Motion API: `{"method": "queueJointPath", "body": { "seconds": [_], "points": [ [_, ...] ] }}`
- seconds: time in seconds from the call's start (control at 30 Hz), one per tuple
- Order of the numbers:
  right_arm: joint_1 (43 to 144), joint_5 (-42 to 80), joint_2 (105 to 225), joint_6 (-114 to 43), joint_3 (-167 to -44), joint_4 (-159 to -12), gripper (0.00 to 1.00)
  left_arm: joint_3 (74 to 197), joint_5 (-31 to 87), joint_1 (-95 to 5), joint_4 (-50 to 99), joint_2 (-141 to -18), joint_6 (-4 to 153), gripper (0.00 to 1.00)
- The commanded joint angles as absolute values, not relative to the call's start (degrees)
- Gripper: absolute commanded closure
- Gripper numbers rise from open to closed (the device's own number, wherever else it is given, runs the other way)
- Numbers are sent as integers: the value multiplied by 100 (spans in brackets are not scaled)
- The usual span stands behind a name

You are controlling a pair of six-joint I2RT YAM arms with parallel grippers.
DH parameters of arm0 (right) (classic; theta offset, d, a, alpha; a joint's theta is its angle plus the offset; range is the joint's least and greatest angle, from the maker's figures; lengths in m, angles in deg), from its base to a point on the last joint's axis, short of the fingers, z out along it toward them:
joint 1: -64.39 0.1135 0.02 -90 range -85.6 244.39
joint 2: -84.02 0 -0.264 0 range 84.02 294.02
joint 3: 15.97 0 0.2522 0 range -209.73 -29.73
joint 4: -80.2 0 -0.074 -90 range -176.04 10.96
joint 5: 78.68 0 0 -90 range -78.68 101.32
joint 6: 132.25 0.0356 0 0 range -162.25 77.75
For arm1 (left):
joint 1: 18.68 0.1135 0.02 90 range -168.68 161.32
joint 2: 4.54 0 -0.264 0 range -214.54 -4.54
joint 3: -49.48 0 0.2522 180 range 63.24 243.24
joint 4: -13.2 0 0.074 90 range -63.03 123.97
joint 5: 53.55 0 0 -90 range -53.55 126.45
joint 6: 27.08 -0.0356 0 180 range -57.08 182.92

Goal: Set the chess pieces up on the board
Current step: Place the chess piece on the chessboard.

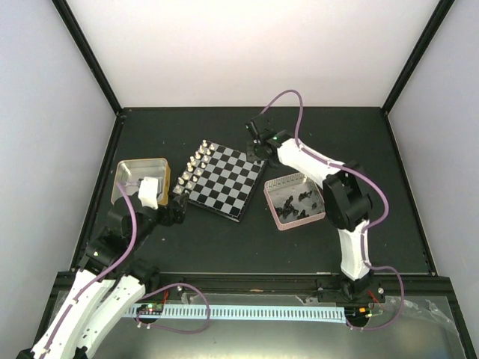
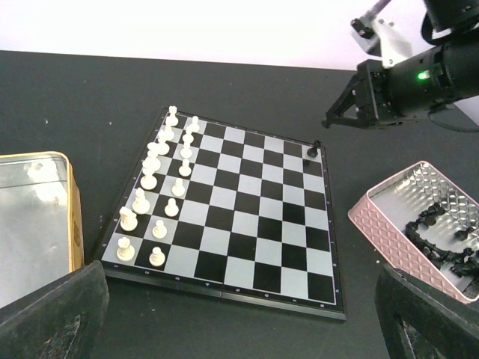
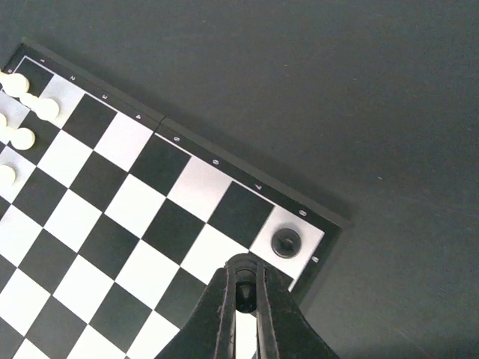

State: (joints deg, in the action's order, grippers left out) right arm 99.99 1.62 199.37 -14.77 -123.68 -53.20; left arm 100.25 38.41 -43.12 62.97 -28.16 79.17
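Note:
The board (image 1: 224,188) lies tilted at the table's centre, with two rows of white pieces (image 1: 196,166) along its left edge. One black chess piece (image 3: 286,243) stands on the far right corner square (image 2: 313,150). My right gripper (image 3: 244,295) hovers just beside that corner (image 1: 257,143), shut on another small black piece (image 3: 244,292) pinched between its tips. More black pieces (image 2: 441,239) lie in the pink tin (image 1: 271,206). My left gripper (image 2: 239,325) stands wide open and empty just off the board's near left corner (image 1: 178,208).
A gold-rimmed tin (image 1: 123,168) sits left of the board, partly under my left arm; its side (image 2: 71,209) shows at the left of the left wrist view. The pink tin's wall (image 2: 382,217) is close to the board's right edge. Dark rails border the table.

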Motion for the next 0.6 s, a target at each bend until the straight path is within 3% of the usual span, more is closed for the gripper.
{"method": "queueJointPath", "body": {
  "seconds": [0.0, 0.57],
  "points": [
    [10080, 228, 20254, -1616, -12840, -5171, 98, 10015, 3852, -4329, 6272, -2801, 7944, 1],
    [10156, -1, 21412, -1728, -13763, -4653, 97, 10017, 3830, -4329, 6265, -2833, 7942, 1]
  ]
}}
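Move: The empty dark square wanted for the held black piece lies about 2 cm ahead and 2 cm left of the right hand, some 10 cm below. The black piece already on the corner square is 1 cm ahead and 1 cm right; the pink tray of black pieces is 13 cm back and 14 cm right, and the nearest white pawn 6 cm ahead and 16 cm left. From the left hand, the dark square lies roughly 19 cm ahead, 25 cm right. The black piece, still pinched in the right hand's shut fingers, is carried about 2.5 cm left and a little forward while already sinking, past the corner piece; then it goes almost straight down towards the dark square beside it, some 5.5 cm lower in all, the wrist tipping slightly more downward. The fingers keep their hold. ##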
